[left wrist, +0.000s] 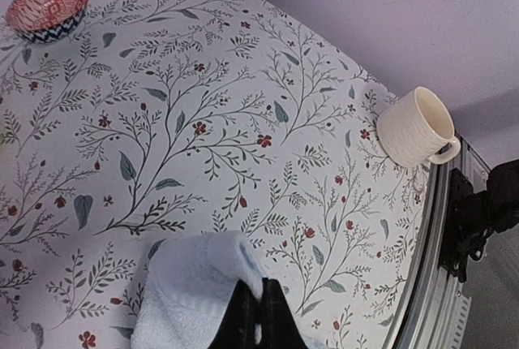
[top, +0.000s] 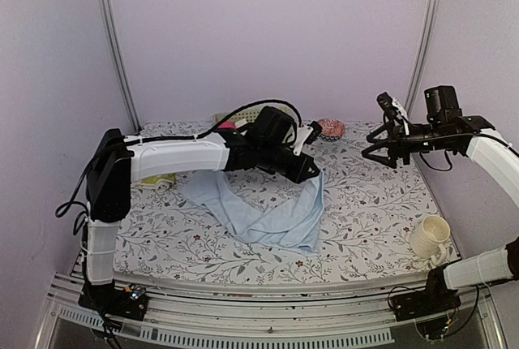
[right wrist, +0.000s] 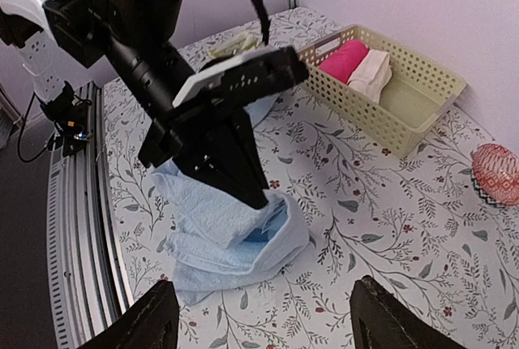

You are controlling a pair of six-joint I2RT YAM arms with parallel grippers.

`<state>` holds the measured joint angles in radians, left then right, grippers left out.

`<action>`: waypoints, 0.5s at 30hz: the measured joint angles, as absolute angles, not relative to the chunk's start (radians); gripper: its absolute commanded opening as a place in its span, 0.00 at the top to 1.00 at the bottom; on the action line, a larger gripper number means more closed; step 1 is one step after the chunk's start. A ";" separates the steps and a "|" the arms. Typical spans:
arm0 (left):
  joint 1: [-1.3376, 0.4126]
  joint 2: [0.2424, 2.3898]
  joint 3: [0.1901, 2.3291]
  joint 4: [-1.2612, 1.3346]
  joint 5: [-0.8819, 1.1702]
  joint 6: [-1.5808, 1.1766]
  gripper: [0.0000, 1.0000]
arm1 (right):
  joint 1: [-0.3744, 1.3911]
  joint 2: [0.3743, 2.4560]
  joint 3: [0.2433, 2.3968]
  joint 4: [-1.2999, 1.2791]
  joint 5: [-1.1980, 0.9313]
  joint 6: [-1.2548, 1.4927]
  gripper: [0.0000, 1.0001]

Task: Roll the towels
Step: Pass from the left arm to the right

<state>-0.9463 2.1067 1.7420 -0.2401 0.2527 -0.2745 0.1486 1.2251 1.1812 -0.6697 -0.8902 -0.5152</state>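
The light blue towel (top: 259, 211) lies crumpled on the flowered table, with one edge pulled up. My left gripper (top: 312, 172) is shut on that raised edge. In the left wrist view the black fingertips (left wrist: 259, 296) pinch a fold of the blue towel (left wrist: 195, 284). The right wrist view shows the left gripper (right wrist: 255, 195) lifting the towel (right wrist: 235, 239) into a peak. My right gripper (top: 383, 152) hovers open at the right, above the table, well apart from the cloth and holding nothing (right wrist: 263, 284). The yellow-green towel (top: 158, 182) is partly hidden under the left arm.
A cream basket (right wrist: 422, 114) at the back holds a pink roll (right wrist: 345, 58) and a cream-white roll (right wrist: 371, 73). A red patterned bowl (top: 331, 127) sits at the back. A cream mug (top: 428, 235) stands near the right front edge, beside the metal rail (left wrist: 442, 227).
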 measured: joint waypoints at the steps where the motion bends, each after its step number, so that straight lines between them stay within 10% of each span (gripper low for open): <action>1: -0.944 2.115 1.762 -0.241 0.254 -0.282 1.00 | 0.171 1.222 1.155 -0.672 -0.869 -0.514 0.24; 15: -0.908 2.116 1.771 -0.062 0.530 -0.349 1.00 | 0.323 1.357 1.102 -0.549 -0.691 -0.567 0.23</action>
<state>-0.9085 2.1159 1.7710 -0.0620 0.5301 -0.3492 0.3225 1.3567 1.1019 -0.5488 -0.6907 -0.5667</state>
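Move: The end of the light blue towel pinched in my left fingers is about 13 cm to the left of my open right hand, roughly 13 cm below it and nearly level front to back. Seen from my left hand, the right gripper is that far to the right and 12 cm higher. The bowl stands about 33 cm ahead of my right hand and 4 cm left. The basket is some 28 cm ahead of my left hand and 15 cm left. I bring my two hands together. My right hand, fingers kept wide open, sinks about 7 cm and slides 4 cm left towards the held end of the towel, its fingers tipping some 10 degrees further down. Meanwhile my left hand keeps its pinch and lifts that end about 5 cm, edging right and tipping its fingers up some 15 degrees as they swing slightly clockwise. ##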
